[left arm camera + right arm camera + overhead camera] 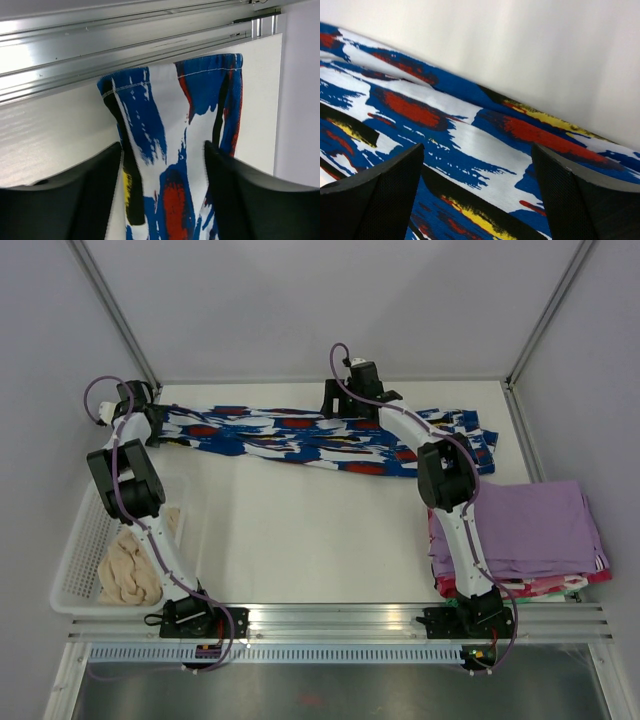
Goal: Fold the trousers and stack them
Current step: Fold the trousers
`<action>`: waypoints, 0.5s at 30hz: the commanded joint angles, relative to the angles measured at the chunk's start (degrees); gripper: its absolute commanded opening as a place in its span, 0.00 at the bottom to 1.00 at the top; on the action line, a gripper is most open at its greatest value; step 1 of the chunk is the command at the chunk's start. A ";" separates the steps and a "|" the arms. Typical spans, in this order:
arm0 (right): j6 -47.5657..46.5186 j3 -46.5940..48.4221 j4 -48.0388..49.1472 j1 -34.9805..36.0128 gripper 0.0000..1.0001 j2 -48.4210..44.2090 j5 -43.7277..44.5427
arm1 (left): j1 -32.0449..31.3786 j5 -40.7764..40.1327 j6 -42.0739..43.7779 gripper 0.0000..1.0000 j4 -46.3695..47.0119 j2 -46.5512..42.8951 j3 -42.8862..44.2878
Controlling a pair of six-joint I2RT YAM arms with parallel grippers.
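The trousers (300,440), in a blue, white and black print with red and yellow flecks, lie stretched left to right along the back of the table. My left gripper (152,420) is at their left end. In the left wrist view a hemmed leg end (165,100) lies flat under the left gripper (162,147), whose jaws stand apart, open, over the cloth. My right gripper (333,400) hovers at the far edge of the trousers' middle. In the right wrist view the right gripper (477,150) is wide open above the printed cloth (470,135), gripping nothing.
A stack of folded lilac garments (530,530) lies at the right edge, over pink ones. A white mesh basket (72,560) at the left holds a cream fluffy bundle (130,570). An aluminium rail (340,618) runs along the near edge.
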 commanded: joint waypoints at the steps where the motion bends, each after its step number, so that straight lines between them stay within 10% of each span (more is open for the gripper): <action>1: 4.66 4.20 -0.51 -2.16 0.94 -1.63 1.33 | 0.10 0.24 0.14 0.77 -0.51 -1.63 -0.37; 15: 6.18 -9.50 -0.51 -9.55 0.95 -19.47 11.25 | 0.10 8.08 -5.21 0.83 -5.61 -0.05 -2.57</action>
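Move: The trousers lie stretched across the table's far side. Their left end is some 5 cm left of the left hand, 1 cm ahead and 5 cm below; the white basket's middle is about 36 cm back, straight behind that hand. For the right hand, the trousers' right end is about 37 cm right, 6 cm back and 5 cm down, the purple stack some 41 cm right and 38 cm back. The right hand, fingers still wide open, leaves the middle of the trousers, edging a little forward before sweeping about 13 cm right and climbing some 7 cm towards their right end, while turning roughly 20 degrees clockwise. The left hand opens further, hangs nearly still, then eases left, down and back about 4 cm in all over the trousers' left end, its left side tipping down slightly. ##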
